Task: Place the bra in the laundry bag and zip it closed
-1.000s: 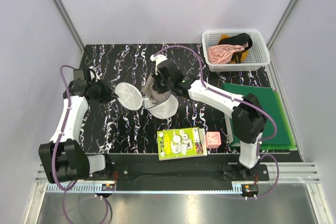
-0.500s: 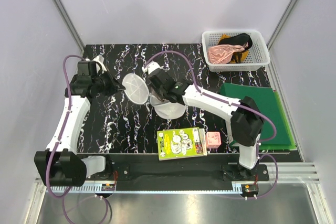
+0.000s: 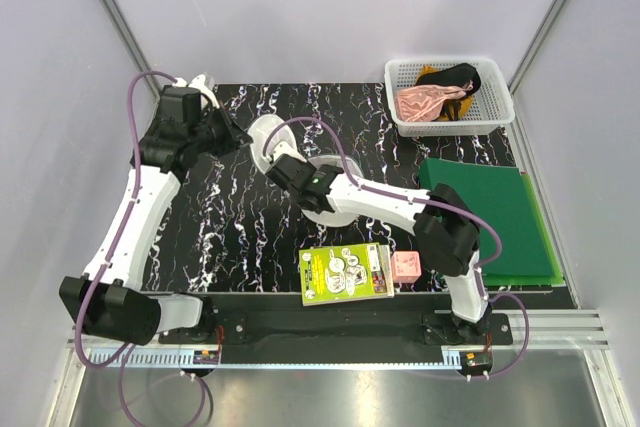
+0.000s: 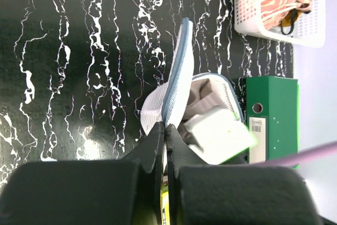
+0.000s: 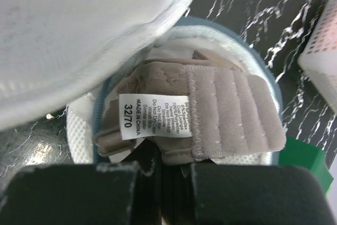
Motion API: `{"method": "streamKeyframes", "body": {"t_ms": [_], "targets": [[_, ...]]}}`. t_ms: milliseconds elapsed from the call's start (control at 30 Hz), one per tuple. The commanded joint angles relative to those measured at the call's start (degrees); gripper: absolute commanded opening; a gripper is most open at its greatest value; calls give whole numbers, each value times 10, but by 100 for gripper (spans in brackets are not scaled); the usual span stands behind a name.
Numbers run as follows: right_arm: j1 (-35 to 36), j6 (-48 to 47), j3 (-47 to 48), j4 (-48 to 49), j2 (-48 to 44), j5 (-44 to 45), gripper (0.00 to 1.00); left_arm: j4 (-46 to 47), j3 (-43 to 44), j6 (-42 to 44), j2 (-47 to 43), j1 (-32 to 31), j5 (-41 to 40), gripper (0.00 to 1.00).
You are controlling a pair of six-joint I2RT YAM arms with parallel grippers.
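Observation:
The white mesh laundry bag (image 3: 328, 213) lies open mid-table, its lid (image 3: 262, 141) raised on edge. My left gripper (image 3: 240, 137) is shut on the lid's zip rim (image 4: 176, 77), pinching it at the fingertips (image 4: 166, 130). The beige bra (image 5: 231, 109), with a white care label (image 5: 152, 117), lies folded inside the bag's bowl (image 4: 210, 90). My right gripper (image 3: 290, 169) reaches down into the bowl and is shut on the bra's fabric edge (image 5: 164, 164). The lid's white mesh (image 5: 79, 25) hangs over it. From above, the right arm hides the bra.
A white lattice basket (image 3: 497, 107) with a pink and a black garment stands at the back right. Green folders (image 3: 490, 212) lie at the right. A yellow-green booklet (image 3: 347, 273) and a pink cube (image 3: 406, 266) sit near the front edge.
The left gripper has carried the lid up and toward the back. The right gripper has moved down into the bag with the bra.

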Motion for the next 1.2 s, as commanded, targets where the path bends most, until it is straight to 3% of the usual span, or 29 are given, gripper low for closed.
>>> {"method": "streamKeyframes", "body": {"t_ms": [0, 67, 100, 167, 300, 667, 833, 1000, 1167], "targets": [[1, 44, 29, -24, 21, 15, 4, 36, 11, -3, 11, -13, -36, 0], [0, 52, 28, -27, 13, -27, 15, 43, 6, -1, 11, -13, -40, 0], [0, 59, 25, -28, 10, -36, 25, 44, 3, -1, 12, -13, -37, 0], [0, 63, 24, -35, 2, -57, 32, 45, -2, 0, 12, -13, -33, 0], [-6, 79, 21, -56, -20, -79, 56, 44, -8, 4, 9, -13, -34, 0], [-26, 102, 6, -116, -154, -245, 94, 27, -15, 14, -2, -13, -16, 0], [-56, 147, -28, -137, -213, -297, 100, 8, -1, 25, 3, -13, -18, 0], [-208, 228, -85, -107, -242, -375, 97, -1, 18, 21, 6, -13, -9, 0], [-267, 226, -105, -68, -223, -442, 96, -8, 32, 17, 15, -16, 9, 0]]}}
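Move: The right hand's shut fingers hold a fold of the bra in the laundry bag's mouth; the bag's middle is about 2 cm to their right and 2 cm back, roughly 5 cm lower. The raised mesh lid stands some 9 cm to the hand's left, 2 cm ahead and 8 cm up; the book lies about 19 cm back and 5 cm right, 10 cm below. From the left hand, which grips the lid's edge, the bag is about 16 cm right, 2 cm back and 21 cm down. Down about 3 cm into the bag goes the right hand, its fingers spreading wide to let go of the bra as it eases back; it then climbs some 11 cm, still drawing back, and finally swings right and forward clear of the bag, rolling its left side up and tipping down. The left hand sinks about 2 cm, still pinching the raised lid's edge. ##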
